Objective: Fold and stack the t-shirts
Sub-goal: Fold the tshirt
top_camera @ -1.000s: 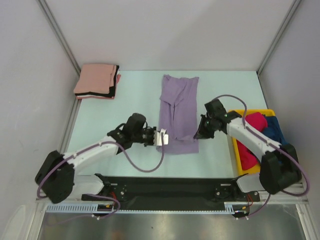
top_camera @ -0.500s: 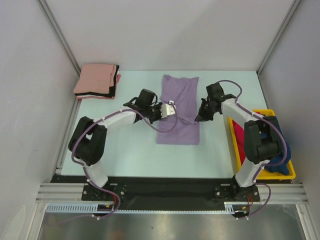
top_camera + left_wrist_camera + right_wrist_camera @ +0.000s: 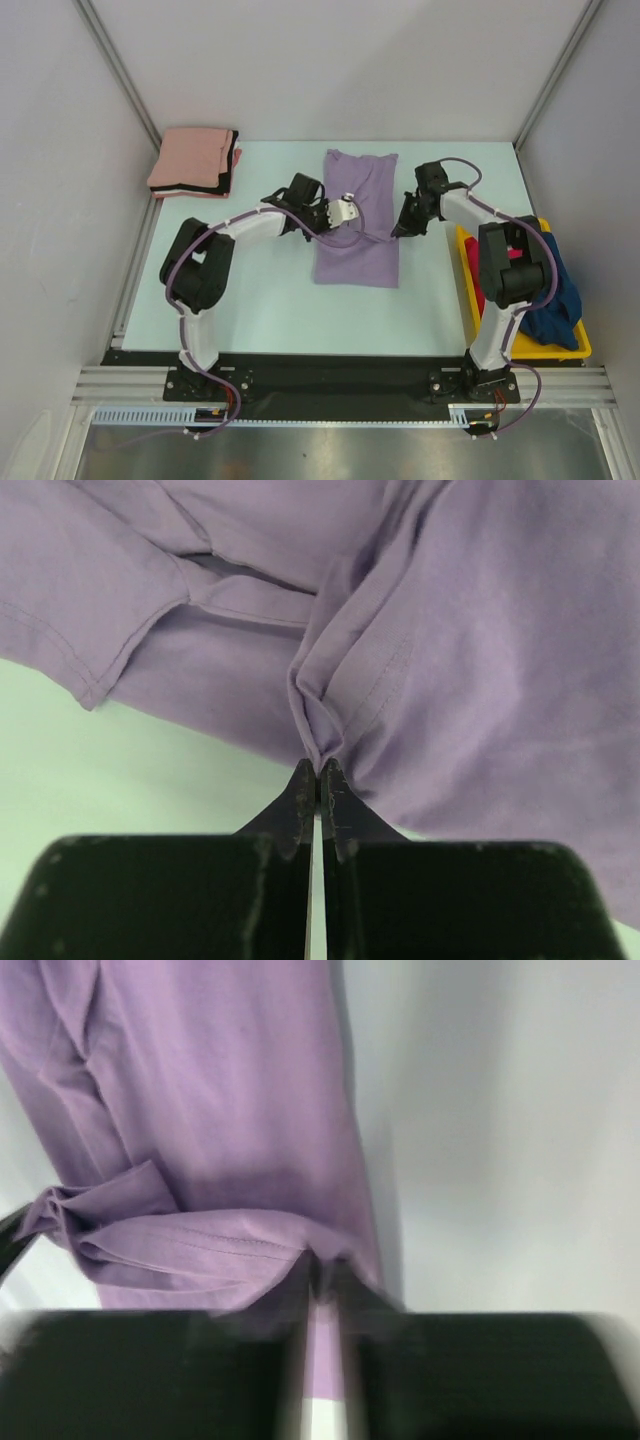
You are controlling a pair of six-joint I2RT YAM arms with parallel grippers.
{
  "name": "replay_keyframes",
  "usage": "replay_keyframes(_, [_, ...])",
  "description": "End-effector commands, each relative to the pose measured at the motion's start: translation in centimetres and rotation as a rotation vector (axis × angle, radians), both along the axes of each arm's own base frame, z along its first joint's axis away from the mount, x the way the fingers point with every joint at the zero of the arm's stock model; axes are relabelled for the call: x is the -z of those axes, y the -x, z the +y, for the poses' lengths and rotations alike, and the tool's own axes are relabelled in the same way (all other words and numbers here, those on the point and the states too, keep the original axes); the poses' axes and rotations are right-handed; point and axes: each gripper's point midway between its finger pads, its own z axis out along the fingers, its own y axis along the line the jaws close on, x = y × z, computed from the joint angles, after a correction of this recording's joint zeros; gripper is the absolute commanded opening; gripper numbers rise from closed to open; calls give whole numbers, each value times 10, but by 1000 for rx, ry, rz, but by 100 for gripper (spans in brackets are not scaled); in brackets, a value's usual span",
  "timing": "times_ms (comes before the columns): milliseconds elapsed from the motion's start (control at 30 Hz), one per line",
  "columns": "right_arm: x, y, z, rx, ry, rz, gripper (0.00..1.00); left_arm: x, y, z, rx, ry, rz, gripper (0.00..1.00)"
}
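Observation:
The lavender t-shirt (image 3: pixel 357 250) lies lengthwise mid-table, its near part doubled over. My left gripper (image 3: pixel 347 212) is shut on a pinch of its cloth at the left edge; the left wrist view shows the fold (image 3: pixel 330 710) caught between the tips (image 3: pixel 318 771). My right gripper (image 3: pixel 399 229) is just opening on the shirt's right hem (image 3: pixel 200 1245), with the tips (image 3: pixel 322 1278) blurred. A folded salmon pink shirt (image 3: pixel 190 158) lies on a black one (image 3: pixel 229 172) at the far left. A red shirt (image 3: pixel 479 288) and a dark blue one (image 3: pixel 556 300) lie in the bin.
The yellow plastic bin (image 3: pixel 560 352) stands at the right edge of the table, beside the right arm. Grey walls and metal posts close the far side and both sides. The arm bases and black rail run along the near edge.
Both grippers moved away from the near edge toward the far side, carrying the lavender shirt's near hem over itself. The shirt's visible length is shorter.

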Motion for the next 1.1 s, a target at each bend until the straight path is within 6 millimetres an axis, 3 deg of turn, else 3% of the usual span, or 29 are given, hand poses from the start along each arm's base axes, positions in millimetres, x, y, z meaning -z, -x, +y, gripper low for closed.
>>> replay_keyframes(0, [-12,-29,0,3,-11,-80,28,-11,-22,-4,-70,11,-28,0])
replay_keyframes(33, [-5,-29,-2,8,0,-61,37,-5,-26,-2,-82,-3,-25,0])
replay_keyframes(100, [0,-33,-13,35,23,-50,47,-12,-38,-3,-121,-2,-59,21])
replay_keyframes(167, [-12,-40,-35,94,59,-82,49,-26,-55,-5,-185,25,-86,44])
replay_keyframes(200, [-21,-43,-42,97,83,-114,50,-35,-66,-1,-241,28,-116,47])
replay_keyframes(233, [-45,-49,-54,126,140,-188,50,-42,-77,5,-297,44,-124,50])
replay_keyframes(267, [-55,-49,-57,129,166,-217,50,-62,-91,6,-349,81,-146,52])
replay_keyframes(367, [-80,-30,-51,98,199,-279,50,-84,-102,21,-498,165,-93,56])
replay_keyframes(400, [-81,-20,-35,56,193,-290,49,-82,-94,23,-492,148,-62,57])
replay_keyframes(433, [-79,-13,-25,25,174,-302,49,-96,-80,12,-411,189,-37,56])
replay_keyframes(467, [-70,6,-15,-4,144,-284,49,-84,-60,8,-322,163,-5,56])
replay_keyframes(500, [-67,11,-2,-30,92,-295,47,-78,-36,3,-237,150,46,56])
replay_keyframes(533, [-65,23,15,-62,-1,-269,47,-85,-15,-2,-156,148,49,56])
replay_keyframes(600, [-45,47,16,-48,-12,-184,47,-55,38,-7,35,31,94,54])
replay_keyframes(633, [-38,56,16,-34,6,-152,47,-54,58,-14,99,9,93,52])
replay_keyframes(667, [-32,64,16,-13,13,-122,50,-38,78,-11,155,-19,128,52])
replay_keyframes(700, [-25,77,15,-15,19,-96,51,-37,94,-9,195,-31,155,52])
replay_keyframes(767, [-17,92,21,-20,11,-72,54,-23,126,-9,303,-42,204,58])
replay_keyframes(833, [-6,105,19,-24,25,-42,55,-15,142,-7,353,-71,202,64])
replay_keyframes(933, [8,118,19,-25,27,-1,55,8,148,1,360,-144,168,67])
replay_keyframes(1067, [28,132,16,-10,29,41,54,27,135,4,311,-196,71,68])
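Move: My left hand holds one corner of the near hem, just folded forward. It goes next for the left corner of the t-shirt's new near fold, about 14 cm back, 1 cm left and 5 cm below. My right hand holds the hem's other corner; its target, the fold's right corner, is some 14 cm back, straight in line and 5 cm below. The shirt's far end lies about 24 cm ahead of that hand, 9 cm left, equally low. I open both hands to let go of the hem corners, carrying on forward and up: the left about 9 cm forward, the right mostly rightward, then up. Both then swing back over the shirt and down to the near fold's corners, the left sweeping back some 24 cm as it turns clockwise, the right about 16 cm. Fingers stay open, straddling the corners, without pinching yet. ##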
